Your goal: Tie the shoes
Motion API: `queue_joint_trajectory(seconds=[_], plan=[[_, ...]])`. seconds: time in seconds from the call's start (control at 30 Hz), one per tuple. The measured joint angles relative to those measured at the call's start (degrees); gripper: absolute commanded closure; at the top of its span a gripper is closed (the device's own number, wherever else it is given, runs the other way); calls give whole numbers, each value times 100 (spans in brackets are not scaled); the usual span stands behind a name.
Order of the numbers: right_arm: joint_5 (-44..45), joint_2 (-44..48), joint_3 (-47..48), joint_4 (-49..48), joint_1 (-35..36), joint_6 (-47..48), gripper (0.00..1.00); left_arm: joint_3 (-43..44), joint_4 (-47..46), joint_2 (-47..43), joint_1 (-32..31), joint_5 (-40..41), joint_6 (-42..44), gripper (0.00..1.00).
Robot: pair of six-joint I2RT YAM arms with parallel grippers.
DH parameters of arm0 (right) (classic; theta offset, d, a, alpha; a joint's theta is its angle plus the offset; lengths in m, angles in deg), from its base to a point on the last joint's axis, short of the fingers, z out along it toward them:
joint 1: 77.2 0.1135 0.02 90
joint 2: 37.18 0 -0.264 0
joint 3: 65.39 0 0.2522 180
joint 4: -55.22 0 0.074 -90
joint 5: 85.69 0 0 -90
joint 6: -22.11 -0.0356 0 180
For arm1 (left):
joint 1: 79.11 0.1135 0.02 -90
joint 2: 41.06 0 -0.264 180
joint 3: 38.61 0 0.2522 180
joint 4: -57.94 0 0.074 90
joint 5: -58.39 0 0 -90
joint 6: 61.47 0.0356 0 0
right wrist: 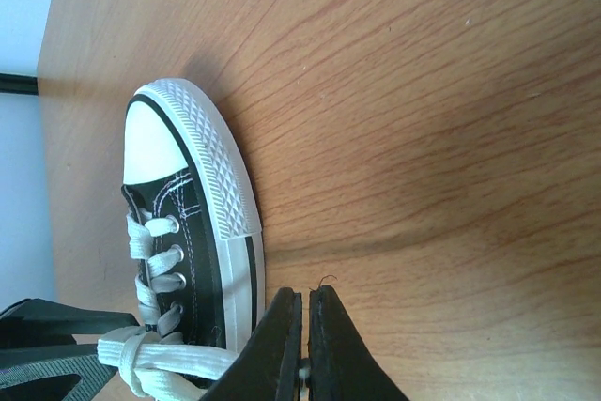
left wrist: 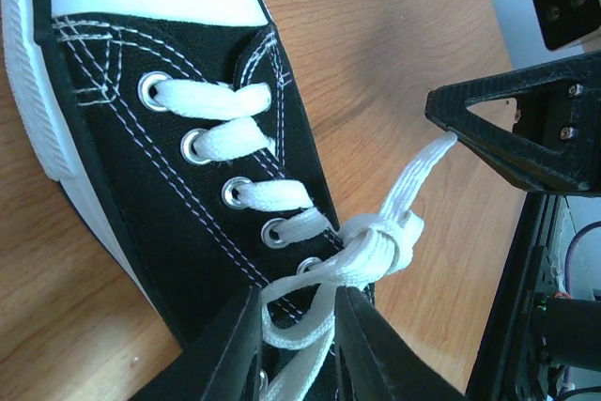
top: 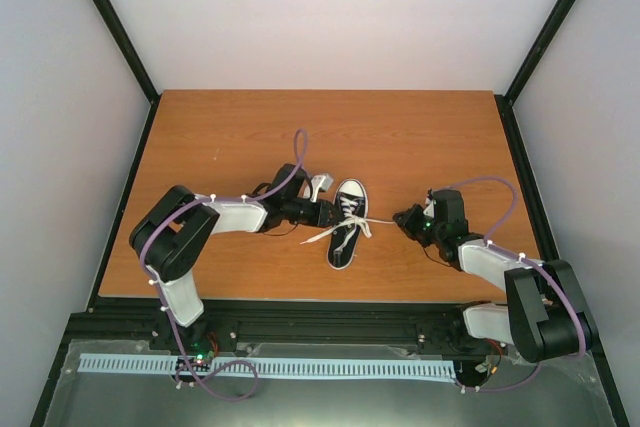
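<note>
A small black canvas shoe [top: 347, 222] with a white toe cap lies mid-table, toe pointing away. Its white laces [left wrist: 380, 241] are crossed into a simple knot just off the eyelets, toward my right gripper. My left gripper [left wrist: 299, 331] hovers over the shoe's tongue. Its jaws stand apart, with two lace strands running between the fingers [left wrist: 230, 349]. My right gripper [right wrist: 302, 296] is shut on the other lace end [left wrist: 427, 161], which runs taut from the knot. It hovers over the table just right of the shoe [right wrist: 192, 232].
The wooden table [top: 420, 137] is bounded by black frame posts and white walls. Both arms [top: 235, 215] reach in from the near edge toward the middle. The right arm [top: 480, 257] lies low over the table's right front.
</note>
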Motion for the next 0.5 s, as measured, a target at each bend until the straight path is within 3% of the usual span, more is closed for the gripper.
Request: queue_joint_trajectory(seconds=[0.2, 0.4, 0.47, 0.5], plan=[[-20, -7, 0, -9, -11, -2, 97, -15, -15, 50, -13, -28, -61, 63], [-20, -24, 0, -11, -24, -2, 97, -98, -168, 35, -39, -57, -120, 40], [-20, -31, 0, -11, -42, 2, 92, -170, -227, -57, -44, -42, -142, 37], [-20, -39, 0, -11, -52, 4, 84, -203, -234, -111, -44, -31, -155, 36]])
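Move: The left hand is poised over the shoe with the white lace loop right at its fingertips, about 1 cm to the right and 2 cm below. The knot is some 4 cm to the right and 1 cm back, and the shoe's middle 1 cm to the right, 1 cm back and 3 cm lower. The loose lace end's tip lies about 7 cm to the left, 5 cm back. From the right hand, the loop is roughly 10 cm left, 1 cm back, and the knot 7 cm left, 1 cm back, both about level. Back towards the heel the left hand eases by about half a centimetre, dipping slightly and then rising again, while its fingers spread from a quarter open to well past half, on either side of the lace loop, without turning the wrist. The right hand stays put, shut on the other lace and keeping it drawn out to the right of the knot. ##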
